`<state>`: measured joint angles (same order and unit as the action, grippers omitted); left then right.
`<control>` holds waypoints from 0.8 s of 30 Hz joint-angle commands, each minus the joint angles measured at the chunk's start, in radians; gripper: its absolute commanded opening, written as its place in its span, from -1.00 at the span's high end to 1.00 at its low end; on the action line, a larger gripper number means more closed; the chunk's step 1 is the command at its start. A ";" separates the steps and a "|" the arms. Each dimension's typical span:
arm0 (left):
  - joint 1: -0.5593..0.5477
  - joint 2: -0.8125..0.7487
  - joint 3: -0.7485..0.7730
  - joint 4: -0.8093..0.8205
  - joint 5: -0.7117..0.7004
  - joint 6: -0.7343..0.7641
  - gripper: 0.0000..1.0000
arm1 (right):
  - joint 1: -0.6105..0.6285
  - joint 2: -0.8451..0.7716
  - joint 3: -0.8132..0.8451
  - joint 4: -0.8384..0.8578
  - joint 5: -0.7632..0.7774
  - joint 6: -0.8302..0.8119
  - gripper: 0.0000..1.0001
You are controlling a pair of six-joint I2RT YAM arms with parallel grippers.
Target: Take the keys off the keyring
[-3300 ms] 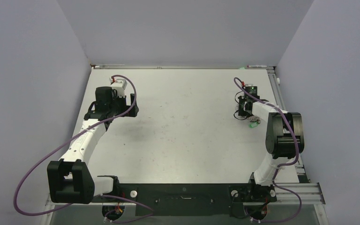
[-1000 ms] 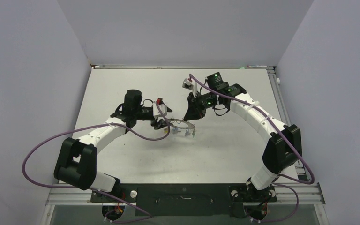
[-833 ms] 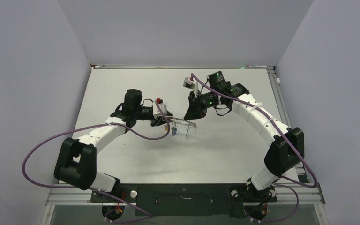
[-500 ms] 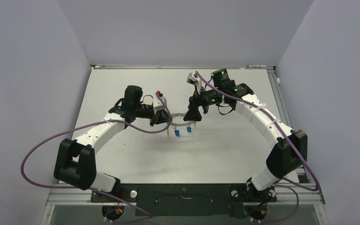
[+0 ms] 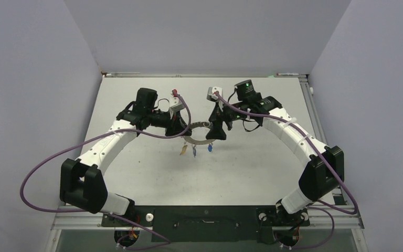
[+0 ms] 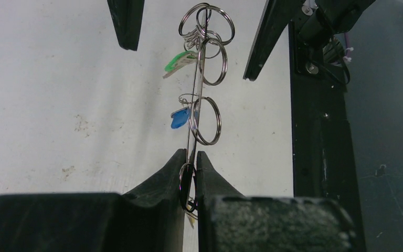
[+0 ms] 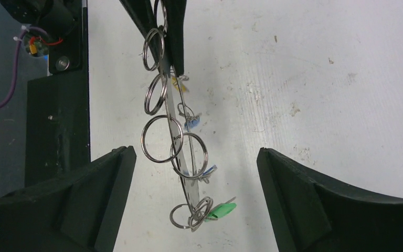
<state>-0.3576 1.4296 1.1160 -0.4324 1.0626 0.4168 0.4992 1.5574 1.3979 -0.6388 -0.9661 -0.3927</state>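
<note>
The keyring (image 5: 197, 140) is a flat grey metal ring with wire loops, held in the air over mid-table. My left gripper (image 5: 184, 131) is shut on its left edge; in the left wrist view the gripper (image 6: 190, 153) pinches the keyring (image 6: 198, 84) edge-on. A green key (image 6: 178, 62) and a blue key (image 6: 178, 118) hang from it. My right gripper (image 5: 216, 134) is open, and its fingers straddle the ring's far end without touching. In the right wrist view the gripper (image 7: 195, 155) has the keyring (image 7: 177, 139) and green key (image 7: 223, 211) between its jaws. A yellow key (image 5: 182, 151) dangles below.
The white table (image 5: 241, 173) lies under the ring, scuffed. A black base plate (image 5: 204, 215) runs along the near edge. A metal rail (image 5: 309, 94) borders the right side. Purple cables loop off both arms.
Both arms came from the table's sides to the middle. The keyring has risen off the table, and the keys now hang below it.
</note>
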 commanded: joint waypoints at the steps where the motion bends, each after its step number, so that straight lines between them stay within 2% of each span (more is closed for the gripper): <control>1: 0.020 -0.003 0.096 -0.088 0.100 -0.035 1.00 | 0.025 -0.053 -0.024 0.007 -0.056 -0.116 -0.73; 5: 0.043 0.003 0.101 -0.063 0.176 -0.083 1.00 | 0.039 -0.061 -0.059 0.045 -0.092 -0.091 -0.49; 7: 0.045 0.002 0.096 -0.034 0.183 -0.119 1.00 | 0.044 -0.061 -0.073 0.085 -0.112 -0.045 -0.40; 12: 0.045 0.009 0.106 -0.007 0.182 -0.184 1.00 | 0.053 -0.045 -0.067 0.152 -0.151 0.048 -0.04; 15: 0.047 0.019 0.121 -0.006 0.181 -0.222 1.00 | 0.057 -0.040 -0.065 0.179 -0.159 0.089 0.23; 18: 0.063 0.015 0.109 0.069 0.200 -0.293 0.97 | 0.056 -0.040 -0.061 0.205 -0.149 0.139 0.59; 21: 0.089 -0.018 0.049 0.282 0.214 -0.473 0.69 | 0.055 -0.039 -0.053 0.222 -0.140 0.178 0.88; 24: 0.118 -0.060 -0.037 0.568 0.212 -0.675 0.25 | 0.050 -0.040 -0.043 0.241 -0.140 0.220 0.89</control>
<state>-0.2752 1.4425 1.1477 -0.2657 1.2247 0.0303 0.5449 1.5429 1.3216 -0.4862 -1.0695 -0.2417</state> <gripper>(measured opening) 0.261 0.096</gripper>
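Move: The left hand grips the keyring's near-left rim, so the ring's middle lies about 5 cm to its right, 1 cm back and 2 cm lower. From the open right hand the ring's middle is about 7 cm to the left, 1 cm back and 3 cm lower, its rim already reaching between the fingers. The yellow tag hangs about 3 cm back of the left hand, level sideways and 7 cm lower; the nearest blue tag hangs some 4 cm back, 2 cm left and 7 cm below the right hand. The right hand slides back about 2.5 cm and left some 2 cm onto the keyring's rim, dipping a little and coming back up, while its wide-open fingers close and pinch the rim. Meanwhile the left hand, still gripping the opposite side, lifts about 3 cm and eases back a centimetre as its wrist tips some 15 degrees, then turns forward by nearly 2 cm, still rising, as its fingers begin to open and let go of the rim. ##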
